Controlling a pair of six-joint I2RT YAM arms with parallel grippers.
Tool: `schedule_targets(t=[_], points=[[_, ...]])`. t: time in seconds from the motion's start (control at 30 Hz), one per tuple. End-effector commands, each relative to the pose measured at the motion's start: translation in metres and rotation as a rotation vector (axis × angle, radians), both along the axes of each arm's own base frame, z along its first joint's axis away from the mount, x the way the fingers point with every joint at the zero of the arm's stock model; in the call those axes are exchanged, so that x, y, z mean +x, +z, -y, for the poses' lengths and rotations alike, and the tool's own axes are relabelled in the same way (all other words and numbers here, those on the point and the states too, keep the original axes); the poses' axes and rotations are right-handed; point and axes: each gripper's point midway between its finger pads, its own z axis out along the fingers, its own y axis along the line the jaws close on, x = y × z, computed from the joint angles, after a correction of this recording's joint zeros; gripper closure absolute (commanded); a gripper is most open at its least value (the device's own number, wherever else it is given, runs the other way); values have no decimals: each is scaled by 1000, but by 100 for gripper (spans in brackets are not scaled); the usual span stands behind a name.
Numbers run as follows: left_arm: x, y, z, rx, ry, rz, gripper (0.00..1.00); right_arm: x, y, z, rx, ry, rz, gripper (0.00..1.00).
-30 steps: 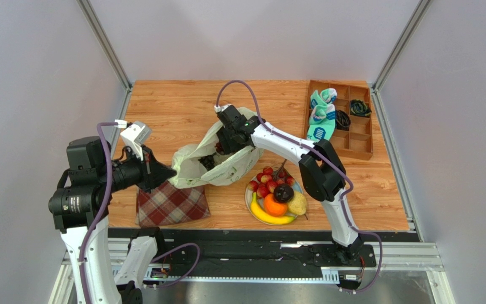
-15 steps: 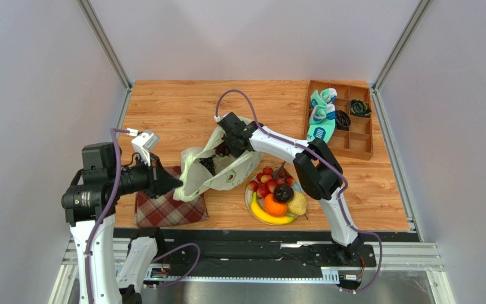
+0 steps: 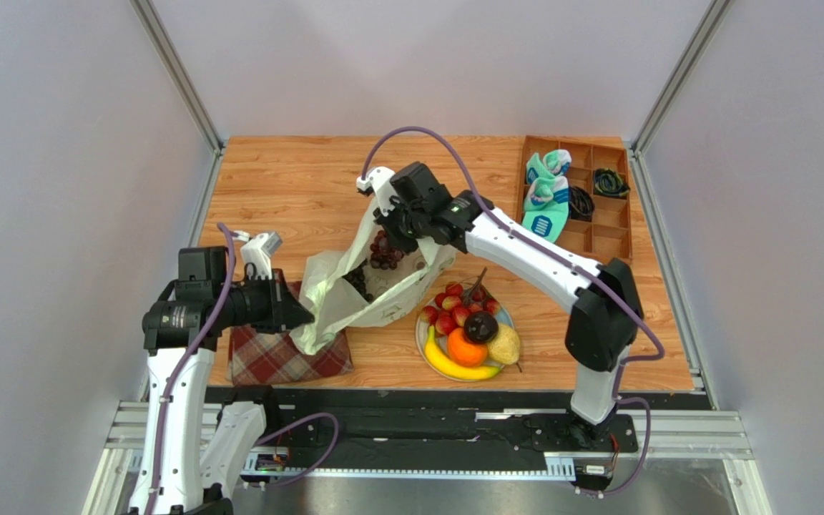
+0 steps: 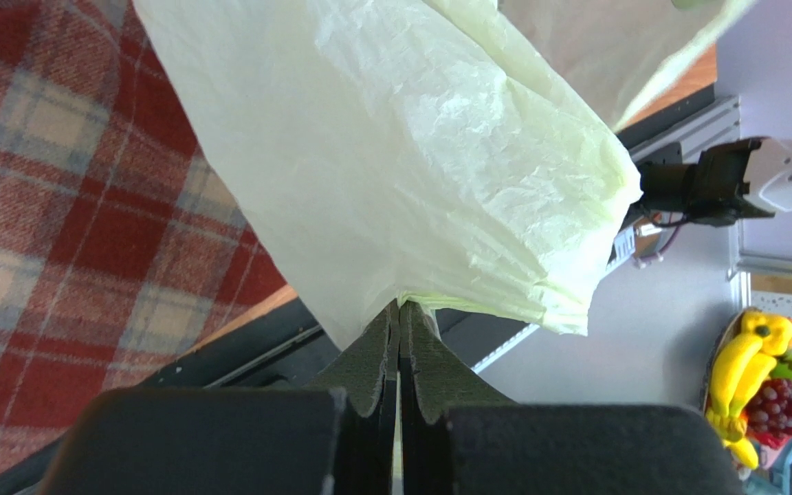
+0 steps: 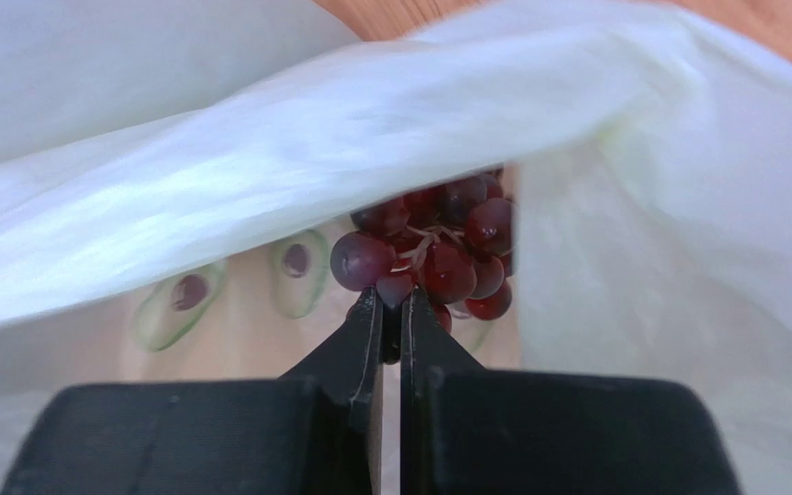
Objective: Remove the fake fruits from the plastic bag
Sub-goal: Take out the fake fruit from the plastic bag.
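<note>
The pale cream-green plastic bag (image 3: 384,288) lies mid-table with its mouth pulled open. My left gripper (image 3: 304,313) is shut on the bag's near-left edge; in the left wrist view its tips (image 4: 400,309) pinch the film of the bag (image 4: 400,155). My right gripper (image 3: 393,234) is shut on a dark purple grape bunch (image 3: 386,253), which hangs at the bag's mouth. In the right wrist view the bunch (image 5: 441,242) sits just past the tips (image 5: 390,301), with the bag (image 5: 266,155) around it. What else the bag holds is hidden.
A plate (image 3: 422,333) right of the bag holds red grapes (image 3: 449,306), a plum (image 3: 480,327), an orange (image 3: 466,349), a pear (image 3: 504,346) and a banana (image 3: 454,368). A red plaid cloth (image 3: 282,354) lies under the bag's left end. A wooden divided tray (image 3: 599,241) stands back right.
My right gripper shut on the dark grape bunch and rose with it towards the bag's mouth. My left arm swung nearer and to the right, still gripping the bag's edge.
</note>
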Motion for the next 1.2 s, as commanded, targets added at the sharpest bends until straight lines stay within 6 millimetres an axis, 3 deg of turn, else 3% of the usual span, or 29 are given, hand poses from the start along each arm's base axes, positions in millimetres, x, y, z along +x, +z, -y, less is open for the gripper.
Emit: schedule_targets(t=[0.0,0.13,0.3,0.47,0.5,0.53,0.7,0.73,0.8,0.87,0.9,0.93,1.0,1.03,1.07,1.17], points=[[22,1,3,-29,41,65,100,-31,37,-1,64,127,29,100],[25,-4,1,-28,62,68,100,-45,49,1,90,166,31,100],[42,17,13,-86,27,164,100,-51,74,-20,181,253,62,100],[81,48,15,-106,72,265,100,-51,120,-42,271,325,109,100],[88,49,13,-101,95,253,100,-49,143,-44,299,329,153,100],[101,41,9,-79,127,217,100,-47,155,-42,306,323,181,100],[138,44,-3,-20,197,204,100,-48,229,-19,348,313,356,100],[148,35,-10,15,232,173,100,-51,236,-14,348,310,374,100],[161,37,-16,40,259,168,100,-63,251,3,348,308,403,100],[175,34,-21,60,282,149,100,-68,246,17,325,287,396,100],[180,32,-23,67,288,145,100,-78,255,30,334,279,411,100],[186,26,-25,79,297,128,100,-80,242,36,311,264,389,100],[198,22,-27,91,304,115,100,-93,248,54,315,253,405,100],[203,22,-27,92,303,118,100,-95,234,59,283,252,392,100],[207,21,-27,91,304,115,100,-103,240,68,289,257,409,100],[221,16,-32,80,312,86,100,-116,226,84,241,293,401,100]])
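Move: From the right hand, which already holds the red grapes, the plate's middle lies about 15 cm back, 14 to the right and 15 below; its red fruit bunch is 10 back, 13 right. The black grapes in the bag are some 5 back and 7 left, 12 lower. From the left hand, pinching the bag's edge, the bag's middle is about 12 ahead and 12 right, 17 below; the checked cloth is 5 ahead, 5 left, 20 below. Keep the red grapes pinched in the right gripper and lift them out of the bag: ease back 5 cm, then climb steeply to about 23 cm above the start, ending back and to the right, fingers tipping up and leftward some 30 degrees. Keep the left gripper shut on the bag's edge and draw it about 20 cm forward past the cloth, turning slightly counter-clockwise. ##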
